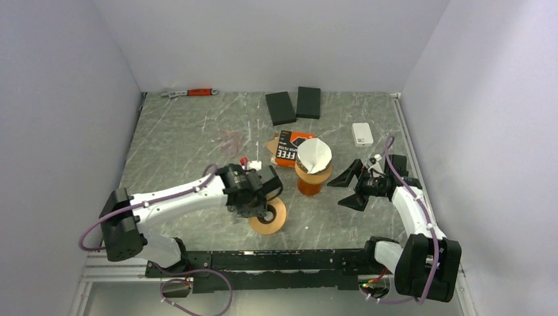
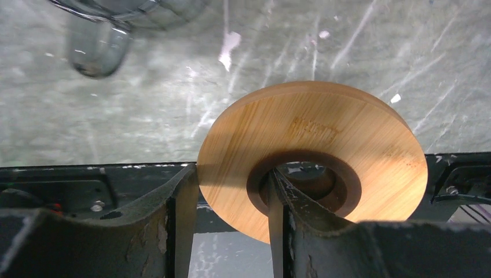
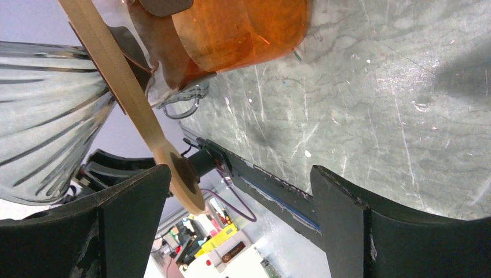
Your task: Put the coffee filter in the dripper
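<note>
The glass dripper with its wooden collar sits on an orange cup at mid-table. A white coffee filter stands in its top, leaning. My right gripper is open just right of the cup, low over the table, with nothing between its fingers. My left gripper is shut on a loose wooden ring, front-left of the cup. One finger goes through the ring's hole and the other presses its outer rim.
An orange filter box lies behind the cup. Two black blocks and a white box lie further back, and a red-handled wrench at the rear left. A black rail runs along the front edge. A blurred glass object shows near the ring.
</note>
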Controlling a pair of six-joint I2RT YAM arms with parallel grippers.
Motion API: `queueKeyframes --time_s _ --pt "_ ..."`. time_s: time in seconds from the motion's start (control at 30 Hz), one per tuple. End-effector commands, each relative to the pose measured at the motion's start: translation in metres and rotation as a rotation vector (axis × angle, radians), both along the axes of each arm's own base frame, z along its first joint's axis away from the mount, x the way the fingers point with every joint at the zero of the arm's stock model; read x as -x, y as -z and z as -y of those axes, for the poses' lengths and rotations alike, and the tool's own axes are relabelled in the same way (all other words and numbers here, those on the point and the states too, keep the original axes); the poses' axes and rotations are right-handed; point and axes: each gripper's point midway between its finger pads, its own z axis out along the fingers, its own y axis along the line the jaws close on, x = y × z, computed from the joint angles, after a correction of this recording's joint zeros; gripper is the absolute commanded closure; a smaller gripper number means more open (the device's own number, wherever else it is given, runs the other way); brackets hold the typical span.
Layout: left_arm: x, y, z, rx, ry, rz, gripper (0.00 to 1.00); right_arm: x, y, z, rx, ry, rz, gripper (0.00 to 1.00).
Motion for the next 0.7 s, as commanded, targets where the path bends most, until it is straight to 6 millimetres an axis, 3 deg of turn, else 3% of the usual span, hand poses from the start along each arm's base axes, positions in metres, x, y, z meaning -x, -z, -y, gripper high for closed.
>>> queueKeyframes --time_s 0.0,0.17,0.37,0.53,0.67 --pt "-0.030 -0.045 -0.030 0.013 -0.023 0.068 0.66 -0.013 -0.013 0.002 0.001 -0.005 0.043 0.04" --pt "-0.072 -0.069 -0.053 0.029 -0.039 0.086 0.67 -0.021 -0.018 0.003 -0.003 -0.003 0.053 0.04" --pt "-0.113 -0.077 -0.085 0.005 -0.082 0.059 0.67 -0.031 -0.023 0.004 -0.007 -0.002 0.064 0.03" --pt "-0.125 -0.074 -0.106 -0.033 -0.136 0.006 0.69 -0.035 -0.025 0.005 -0.002 -0.002 0.068 0.02" --pt "-0.127 -0.068 -0.101 0.009 -0.143 -0.002 0.69 -0.036 -0.025 0.005 -0.006 -0.007 0.065 0.01"
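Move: The left hand holds the wooden ring by its left side; the glass jug stands about 9 cm ahead and 5 cm to the hand's left, its middle some 6 cm below. Off to the right are the orange server, about 11 cm ahead and 16 cm right, and the coffee filter box, roughly 25 cm ahead and 10 cm right. From the right hand the jug is some 28 cm left and 3 cm ahead, about 5 cm lower. Keeping its pinch on the ring, one finger in the hole and the other outside the rim, the left hand swings it forward about 13 cm and left about 11 cm, from the near side of the table up over the glass jug, rising some 7 cm before it slows and begins to sink a little, the wrist turning about 10 degrees counter-clockwise. The open right hand meanwhile creeps forward and slightly up beside the orange server, touching nothing. ##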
